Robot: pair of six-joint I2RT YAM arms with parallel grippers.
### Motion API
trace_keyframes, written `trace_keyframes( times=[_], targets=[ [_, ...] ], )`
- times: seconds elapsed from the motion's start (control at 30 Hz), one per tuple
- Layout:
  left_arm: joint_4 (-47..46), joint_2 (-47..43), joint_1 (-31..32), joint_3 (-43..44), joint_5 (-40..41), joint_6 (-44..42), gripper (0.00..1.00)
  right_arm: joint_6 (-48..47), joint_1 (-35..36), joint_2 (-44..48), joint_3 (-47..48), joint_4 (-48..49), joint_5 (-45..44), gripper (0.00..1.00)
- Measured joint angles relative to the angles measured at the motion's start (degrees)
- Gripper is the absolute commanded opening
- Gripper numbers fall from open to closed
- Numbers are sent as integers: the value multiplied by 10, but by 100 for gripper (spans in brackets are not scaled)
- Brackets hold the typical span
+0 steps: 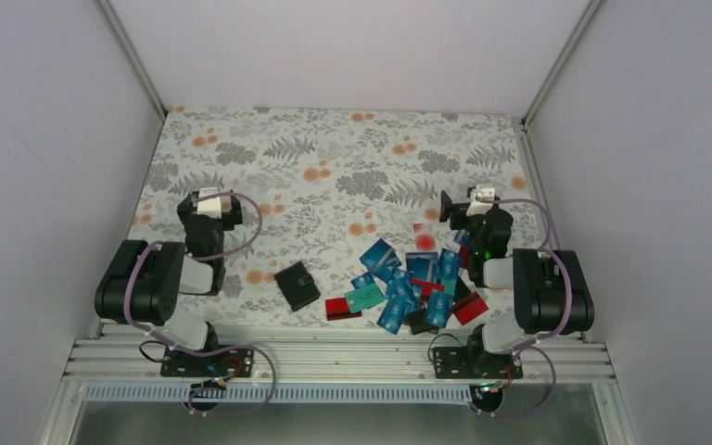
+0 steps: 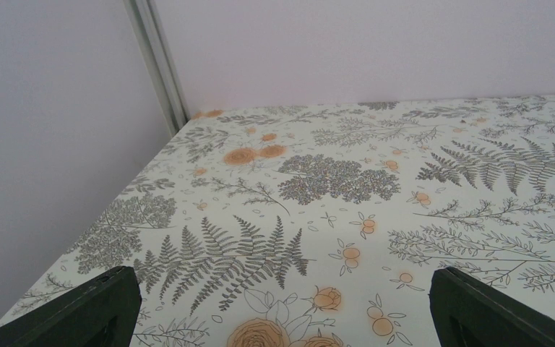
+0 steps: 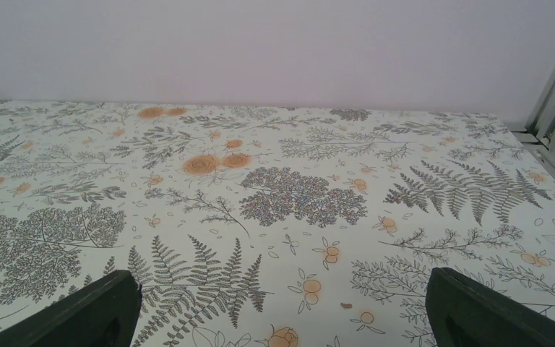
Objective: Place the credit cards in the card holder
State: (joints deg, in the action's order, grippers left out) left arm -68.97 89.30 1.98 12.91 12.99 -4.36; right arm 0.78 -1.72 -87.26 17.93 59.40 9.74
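Observation:
In the top view, a loose heap of credit cards (image 1: pixel 406 283), mostly blue with some red, teal and black, lies near the table's front right. The black card holder (image 1: pixel 297 286) lies shut, left of the heap. My left gripper (image 1: pixel 206 206) hangs to the left of the holder, my right gripper (image 1: pixel 468 206) beyond the heap's right end. Both wrist views show only flowered cloth between wide-apart black fingertips: left gripper (image 2: pixel 285 307) open and empty, right gripper (image 3: pixel 283 307) open and empty. Neither wrist view shows cards or the holder.
A flowered cloth (image 1: pixel 334 167) covers the table, with pale walls on three sides and metal posts (image 1: pixel 134 56) at the back corners. An aluminium rail (image 1: pixel 334 357) runs along the near edge, carrying both arm bases.

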Motion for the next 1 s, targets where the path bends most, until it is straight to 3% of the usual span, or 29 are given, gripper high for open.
trace_keyframes(
  times=[0.5,0.6,0.8,1.0],
  targets=[
    [19,-9,0,4,3,1,100,0,-1,1,4,-10,1,100],
    [158,-54,0,70,21,15,100,-2,-1,9,48,-83,0,100],
    [460,-80,5,321,77,116,100,20,-1,77,199,-251,-10,100],
    [688,-101,7,421,80,220,100,100,-1,126,295,-348,24,100]
  ],
)
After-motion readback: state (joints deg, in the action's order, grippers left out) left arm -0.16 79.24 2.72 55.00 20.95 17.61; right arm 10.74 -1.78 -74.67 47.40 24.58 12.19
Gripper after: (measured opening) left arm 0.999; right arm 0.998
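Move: The black card holder lies about 18 cm back towards my base and 22 cm to the right of my left hand, 12 cm below it. A red card lies some 11 cm to the holder's right and 5 cm nearer my base. For my right hand, the card pile's middle is about 19 cm back, 8 cm left and 12 cm down; a red-and-white card lies 7 cm back and 7 cm left. After a short rest I lift both wide-open, empty hands off over the bare cloth, away from the card holder and the pile. My right hand climbs about 17 cm and goes 5 cm forward; my left rises some 11 cm and goes 7 cm forward, easing back a little at the end, while its left side rolls down and its fingers tip down and swing left. ##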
